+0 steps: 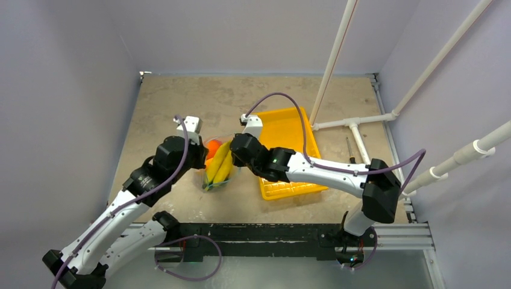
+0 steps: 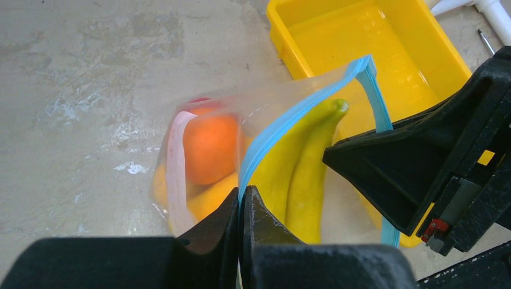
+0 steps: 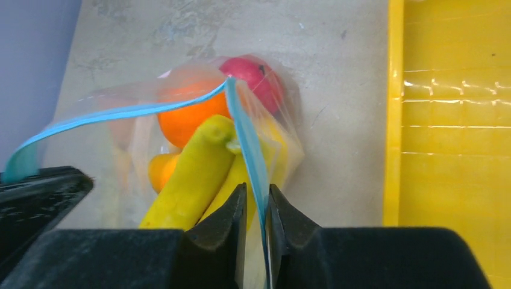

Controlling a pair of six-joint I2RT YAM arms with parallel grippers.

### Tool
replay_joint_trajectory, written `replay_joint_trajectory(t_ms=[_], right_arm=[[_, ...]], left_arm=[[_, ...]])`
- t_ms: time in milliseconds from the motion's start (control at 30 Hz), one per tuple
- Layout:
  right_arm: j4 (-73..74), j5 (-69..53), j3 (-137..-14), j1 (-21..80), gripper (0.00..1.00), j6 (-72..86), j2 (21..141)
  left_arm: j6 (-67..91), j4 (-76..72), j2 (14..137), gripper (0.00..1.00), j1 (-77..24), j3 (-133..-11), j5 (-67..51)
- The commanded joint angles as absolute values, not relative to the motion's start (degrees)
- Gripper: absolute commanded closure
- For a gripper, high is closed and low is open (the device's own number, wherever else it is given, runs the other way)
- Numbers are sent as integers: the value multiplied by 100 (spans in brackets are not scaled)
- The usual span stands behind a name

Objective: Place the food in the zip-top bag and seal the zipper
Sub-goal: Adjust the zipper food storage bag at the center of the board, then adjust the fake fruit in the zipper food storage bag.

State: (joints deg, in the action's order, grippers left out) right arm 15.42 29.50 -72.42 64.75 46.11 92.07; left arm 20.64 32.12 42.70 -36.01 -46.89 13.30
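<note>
The zip-top bag [image 1: 220,171] lies between the two arms, left of the yellow tray [image 1: 288,129]. Food sits inside it: yellow bananas [image 2: 299,174], an orange [image 2: 208,147], and a red fruit [image 3: 256,78] at the far end. The bananas' tips lie inside the mouth. My left gripper [image 2: 244,195] is shut on the teal zipper [image 2: 301,111] at one end of the mouth. The zipper [image 3: 244,138] runs between the slightly parted jaws of my right gripper [image 3: 258,192], with a narrow gap on its left side. The mouth gapes between the two grippers.
The yellow tray [image 3: 452,120] holds nothing and sits just right of the bag. White pipes [image 1: 355,123] stand at the back right, with a thin dark tool [image 1: 349,147] on the table beside them. Walls close in the left, back and right.
</note>
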Motion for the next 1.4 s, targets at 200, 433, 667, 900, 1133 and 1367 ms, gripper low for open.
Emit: replay_joint_trajectory(t_ms=[200,433,667,900,1133,1367], right_arm=[[2001,3356,-7756,6451,65,4640,8614],[2485,3416,-8166,6595,62,4597,8660],[2113,3068,-8314,6826,61,4345,8773],[1972,2926,-8324,6921,58,4353,9000],[1967,2842,-8257,6917,49,4488,9359],[1959,2700,-8086,6917,45,4530,9834]], left_arm=[[2197,2983,3984,100,-3567,-4629,1660],[2206,3001,3942,100,-3565,-4617,1661],[2206,3008,3939,100,-3564,-4614,1652],[2207,3008,3911,100,-3561,-4595,1652],[2198,3007,3902,100,-3567,-4595,1652],[2199,3001,3902,100,-3568,-4592,1626]])
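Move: My right fingers, only just parting, are still around the right side of the bag's zipper rim. The bananas in the bag's mouth lie about 5 cm to their left, nearly level fore and aft and some 5 cm below. The orange is roughly 6 cm farther out and 8 cm left of the right hand, and the yellow tray's middle about 21 cm right and 3 cm out. From my left hand, pinching the rim's left side, the bananas are some 6 cm right and 1 cm ahead. My right fingers let go of the rim and open to about half. That hand lifts about 7 cm clear, swings left and slightly back over the open mouth, then sinks about 5 cm towards the bananas, turning a little counter-clockwise. My left hand keeps its pinch on the rim, practically in place. ##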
